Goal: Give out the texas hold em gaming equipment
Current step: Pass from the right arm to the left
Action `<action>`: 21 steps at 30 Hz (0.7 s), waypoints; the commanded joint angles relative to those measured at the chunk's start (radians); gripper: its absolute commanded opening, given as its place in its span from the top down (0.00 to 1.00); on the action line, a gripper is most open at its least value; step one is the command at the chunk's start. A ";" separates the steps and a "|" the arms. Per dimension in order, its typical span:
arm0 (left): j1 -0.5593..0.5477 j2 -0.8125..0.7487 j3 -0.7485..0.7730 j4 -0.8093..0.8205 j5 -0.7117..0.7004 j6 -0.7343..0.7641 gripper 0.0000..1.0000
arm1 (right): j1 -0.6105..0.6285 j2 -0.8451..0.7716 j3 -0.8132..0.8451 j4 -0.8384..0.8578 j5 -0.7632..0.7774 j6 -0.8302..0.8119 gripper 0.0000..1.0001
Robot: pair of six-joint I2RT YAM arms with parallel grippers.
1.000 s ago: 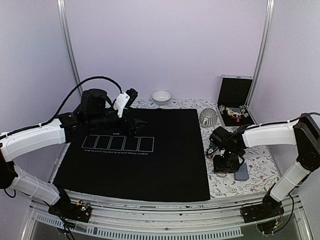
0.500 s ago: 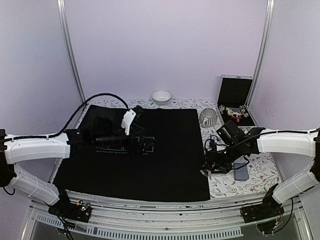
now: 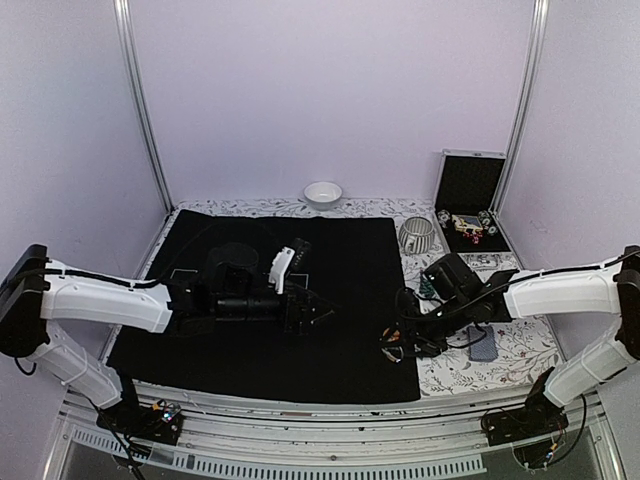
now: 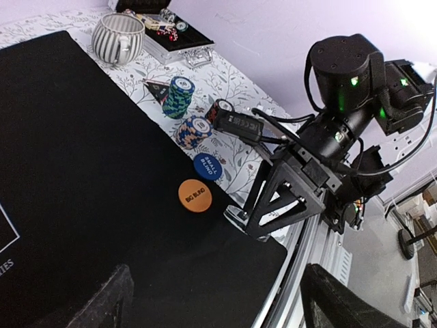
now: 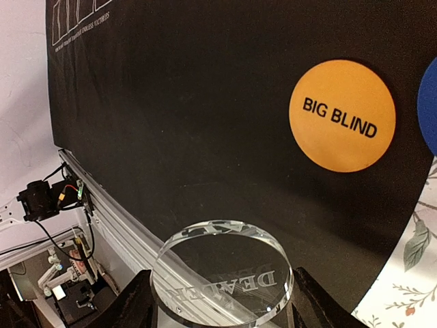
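My right gripper (image 5: 222,297) is shut on a clear round dealer disc (image 5: 222,270), held low over the black mat's (image 3: 300,250) right edge. Just beyond it an orange BIG BLIND disc (image 5: 341,115) lies on the mat, with a blue disc (image 5: 429,106) beside it on the flowered cloth. In the left wrist view, striped chip stacks (image 4: 181,96) and a triangular marker (image 4: 158,89) stand behind the blue disc (image 4: 207,166). My left gripper (image 4: 218,307) hangs open over the mat's middle (image 3: 318,314), holding nothing. Blue-grey cards (image 3: 484,345) lie near the right arm.
A ribbed mug (image 3: 417,235) and an open metal case (image 3: 468,200) stand at the back right. A small white bowl (image 3: 323,193) sits at the far edge. White card outlines are printed on the mat's left half. The table's metal rail runs close under the right gripper.
The left arm moved a little right and toward the mat's front, its jaws narrowing slightly. The right gripper carried the clear disc left from the flowered cloth to the mat's edge.
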 commanded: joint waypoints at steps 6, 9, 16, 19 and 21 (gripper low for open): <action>0.020 -0.036 0.029 -0.069 -0.010 0.004 0.12 | 0.155 0.011 0.248 -0.093 0.213 -0.225 0.56; 0.063 -0.077 0.052 -0.107 0.066 0.014 0.12 | 0.255 -0.013 0.328 -0.112 0.410 -0.372 0.57; 0.099 -0.165 0.104 -0.202 0.290 0.090 0.09 | 0.434 0.012 0.439 -0.014 0.809 -0.740 0.56; 0.107 -0.174 0.107 -0.219 0.331 0.093 0.08 | 0.453 0.022 0.450 0.072 0.839 -0.862 0.57; 0.123 -0.179 0.108 -0.251 0.307 0.076 0.11 | 0.464 0.020 0.446 0.122 0.848 -0.915 0.57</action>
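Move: The right hand already holds the clear dealer button. The open left gripper, where it is headed, is about 16 cm to its left, 3 cm farther out and 10 cm higher. From the left hand the dealer button lies roughly 16 cm right, 3 cm back and 10 cm below. Down on the mat, some 6 cm below the right hand, the big blind button is about 5 cm ahead of it, level sideways; the small blind button is 7 cm ahead and 6 cm right. Up and to the left, the right hand carries the dealer button towards the open left gripper, rising about 15 cm, while its wrist turns some 65 degrees and its fingers swing from steeply down-left to nearly level leftward. The left hand first waits, then rises about 8 cm with fingers still wide open. The right fingers keep their pinch. ##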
